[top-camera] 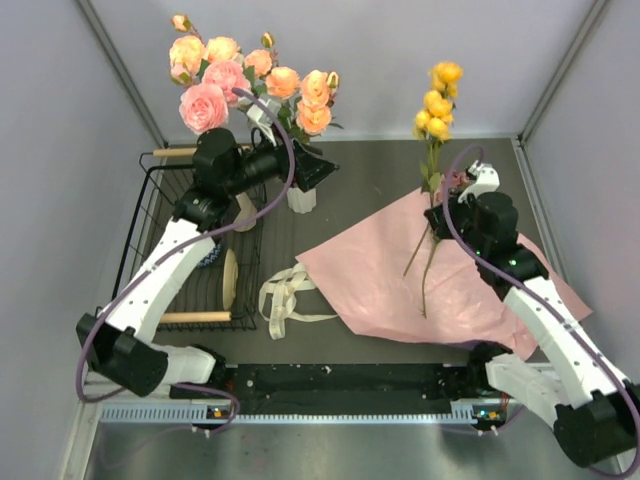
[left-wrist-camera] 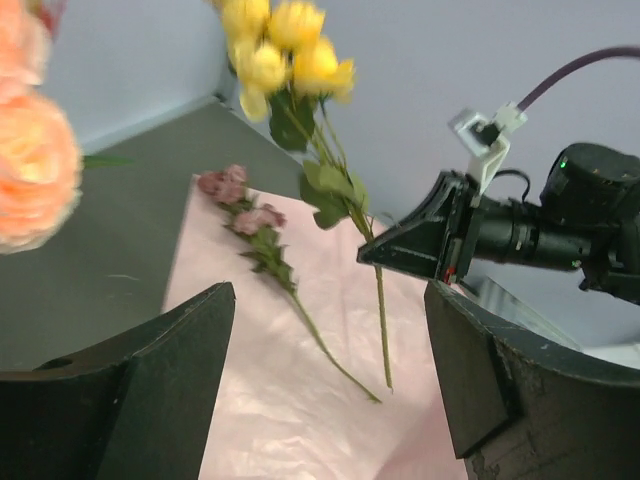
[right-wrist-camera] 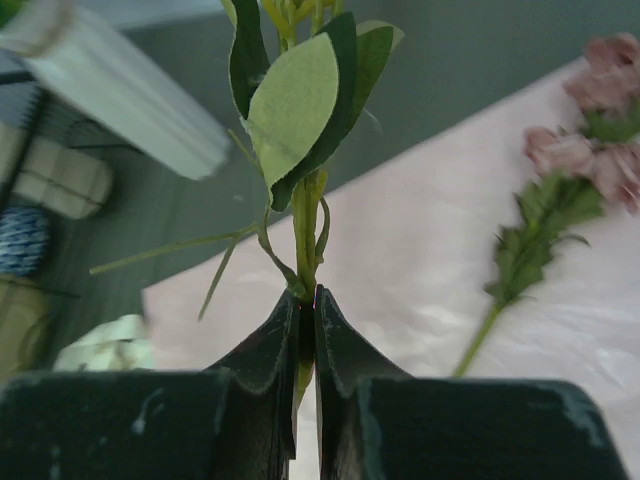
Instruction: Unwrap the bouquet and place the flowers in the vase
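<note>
The white ribbed vase (top-camera: pixel 301 198) (right-wrist-camera: pixel 120 100) holds several pink and peach roses (top-camera: pixel 250 75). My left gripper (top-camera: pixel 316 166) (left-wrist-camera: pixel 328 300) hovers open and empty just right of the vase, above the dark table top beside the spread pink paper wrap (top-camera: pixel 400 285) (left-wrist-camera: pixel 270 400). My right gripper (top-camera: pixel 438 222) (right-wrist-camera: pixel 308 297) (left-wrist-camera: pixel 420 240) is shut on the stem of a yellow flower spray (top-camera: pixel 438 100) (left-wrist-camera: pixel 280 50) (right-wrist-camera: pixel 300 110), which it holds upright above the paper. A mauve rose stem (left-wrist-camera: pixel 245 215) (right-wrist-camera: pixel 560 170) lies flat on the paper beside it.
The cream ribbon (top-camera: pixel 285 298) lies loose left of the paper. A black wire rack (top-camera: pixel 160 215) on the left holds a blue-patterned bowl (right-wrist-camera: pixel 20 240), a beige cup (right-wrist-camera: pixel 60 175) and wooden pieces (top-camera: pixel 195 317). Grey walls close in on both sides.
</note>
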Controlling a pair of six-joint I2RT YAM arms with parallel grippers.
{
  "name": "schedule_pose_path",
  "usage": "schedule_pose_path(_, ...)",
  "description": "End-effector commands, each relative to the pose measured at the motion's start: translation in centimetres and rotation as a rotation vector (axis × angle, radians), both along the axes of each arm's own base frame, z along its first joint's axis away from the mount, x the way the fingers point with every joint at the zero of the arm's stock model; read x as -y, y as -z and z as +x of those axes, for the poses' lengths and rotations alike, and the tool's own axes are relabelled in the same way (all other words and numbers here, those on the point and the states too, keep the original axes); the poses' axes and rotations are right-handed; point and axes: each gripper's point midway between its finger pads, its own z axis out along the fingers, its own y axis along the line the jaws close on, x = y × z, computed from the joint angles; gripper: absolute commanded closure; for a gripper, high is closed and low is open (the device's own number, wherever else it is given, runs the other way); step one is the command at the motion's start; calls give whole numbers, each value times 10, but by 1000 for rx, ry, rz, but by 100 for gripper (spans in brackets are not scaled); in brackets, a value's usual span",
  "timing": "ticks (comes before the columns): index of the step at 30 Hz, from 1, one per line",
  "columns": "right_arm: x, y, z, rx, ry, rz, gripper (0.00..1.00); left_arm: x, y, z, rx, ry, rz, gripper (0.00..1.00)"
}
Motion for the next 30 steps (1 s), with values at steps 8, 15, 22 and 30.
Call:
schedule_pose_path(8,-112,-122,-68,396,-753,331,100,57,-12,-41,-111,427,-241,19)
schedule_pose_path(15,-140,-123,-89,398,-840,336,100,57,-5,-25,-147,314,-248,25)
schedule_pose_path(22,-148,-117,-93,374,-862,341,100,59,-11,-24,-166,326,-274,44)
schedule_pose_path(30,-150,-115,-100,359,-903,324,100,51,-31,-27,-61,291,-275,73)
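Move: The left hand, empty and open, has its mark, the upper stems of the yellow flowers just below the blooms, about 25 cm to its right, 11 cm ahead and 13 cm lower; the vase is 8 cm ahead, 6 cm left and 30 cm below it. From the right hand, which already grips those stems lower down, the left gripper is some 23 cm left, level fore-and-aft and 19 cm higher. The mauve blooms lie 11 cm ahead, 7 cm right and 18 cm below the right hand. The right hand keeps its pinch on the yellow stems and lifts them some 9 cm while swinging them about 14 cm left and 9 cm back to the left gripper, turning roughly 45 degrees counter-clockwise and tipping its fingers up a little, then holds them still there. The left hand comes about 6 cm right to meet them, dipping a few centimetres and turning some 20 degrees clockwise, then stays nearly in place, easing up slightly, as its wide-open fingers close more than halfway around the stems just under the yellow blooms. ##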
